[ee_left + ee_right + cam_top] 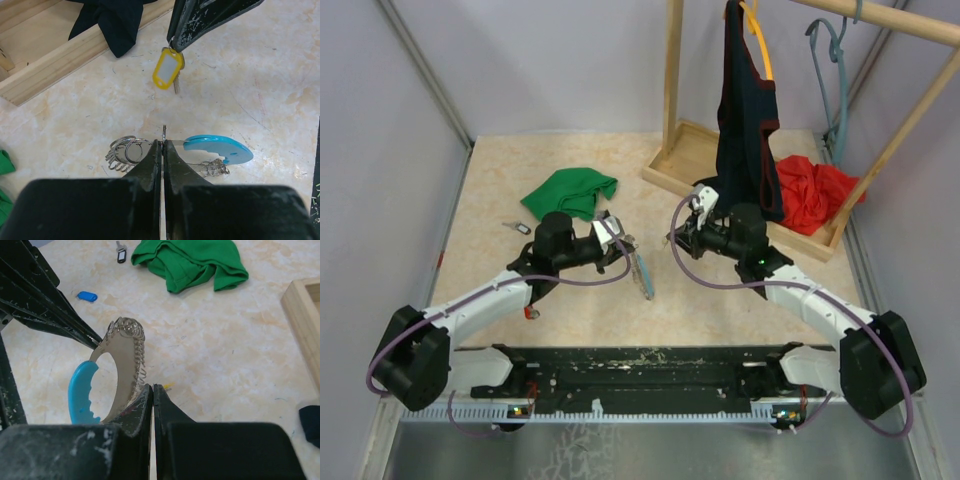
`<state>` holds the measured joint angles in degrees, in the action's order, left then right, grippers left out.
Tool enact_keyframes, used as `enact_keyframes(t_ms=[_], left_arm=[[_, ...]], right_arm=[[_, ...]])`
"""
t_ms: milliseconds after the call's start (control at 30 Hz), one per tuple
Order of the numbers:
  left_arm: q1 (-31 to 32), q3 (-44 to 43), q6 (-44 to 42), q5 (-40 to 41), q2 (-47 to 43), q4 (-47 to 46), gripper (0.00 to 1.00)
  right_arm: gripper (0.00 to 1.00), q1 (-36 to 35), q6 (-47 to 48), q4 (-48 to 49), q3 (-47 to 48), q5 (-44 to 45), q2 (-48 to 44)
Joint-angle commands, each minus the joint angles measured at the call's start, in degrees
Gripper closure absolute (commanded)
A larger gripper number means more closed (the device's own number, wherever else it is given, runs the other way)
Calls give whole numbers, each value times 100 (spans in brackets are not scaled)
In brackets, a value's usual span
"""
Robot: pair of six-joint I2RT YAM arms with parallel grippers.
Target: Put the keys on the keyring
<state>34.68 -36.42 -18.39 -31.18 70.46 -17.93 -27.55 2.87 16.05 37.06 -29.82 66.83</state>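
Observation:
The keyring (122, 347) is a silvery loop with a light blue band (217, 148) and small split rings (125, 150) on its chain. My left gripper (163, 141) is shut on its thin metal edge and holds it well above the table. My right gripper (153, 387) is shut on a yellow-headed key (168, 70), which hangs from its fingers (200, 20) a short way beyond the keyring. In the top view the left gripper (623, 243) and right gripper (678, 236) face each other mid-table. A blue key (87, 296) and a dark-headed key (120, 255) lie on the table.
A green cloth (570, 190) lies behind the left arm. A wooden rack (670, 165) stands at the back right, with a dark garment (745, 130) hanging from it and a red cloth (815, 190) on its base. Grey walls close both sides.

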Motion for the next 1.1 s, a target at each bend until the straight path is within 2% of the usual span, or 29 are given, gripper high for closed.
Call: enact_keyframes(t_ms=[0, 167, 300, 367, 633, 867, 967, 1067], left_arm=[[20, -160, 18, -85, -87, -19, 100], [14, -113, 29, -16, -142, -83, 100], [19, -101, 35, -42, -130, -105, 100], [19, -114, 35, -46, -114, -97, 100], [17, -136, 20, -36, -98, -9, 100], [23, -145, 0, -28, -76, 33, 100], [22, -137, -17, -35, -92, 49, 100], [22, -119, -16, -28, -103, 44, 100]], right_arm=[[100, 30, -580, -321, 291, -76, -38], [100, -5, -1121, -1621, 405, 636, -195], [100, -373, -1199, -2981, 695, 2079, -40], [100, -556, -1219, -3271, 799, 2787, 211], [100, -753, -1400, -2764, 1119, 3738, 1440], [100, -772, -1533, -1875, 1280, 4065, 2244], [100, -769, -1553, -1836, 1384, 4108, 2487], [95, -769, -1561, -1970, 1500, 4055, 2544]])
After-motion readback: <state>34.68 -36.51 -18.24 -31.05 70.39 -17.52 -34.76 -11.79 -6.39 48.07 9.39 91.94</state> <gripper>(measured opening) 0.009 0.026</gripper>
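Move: The yellow tag with its key already hangs from my right fingertips. The bare patch of table I take it to lies about 17 cm below my right hand, 3 cm forward and 5 cm to the right. The curved keyring is some 7 cm left and 5 cm back of that hand, slightly lower; the navy cloth's lower end is roughly 15 cm ahead and 13 cm right. From my left hand the patch is about 5 cm forward, 14 cm right and 14 cm down. I lower the yellow tag and its key about 16 cm to the table with my right hand, going some 5 cm right, away from the keyring. It first eases back a little, then swings forward as it sinks, the fingers tipping about 40 degrees steeper and turning clockwise. They stay practically shut, while my left hand holds the keyring still. ##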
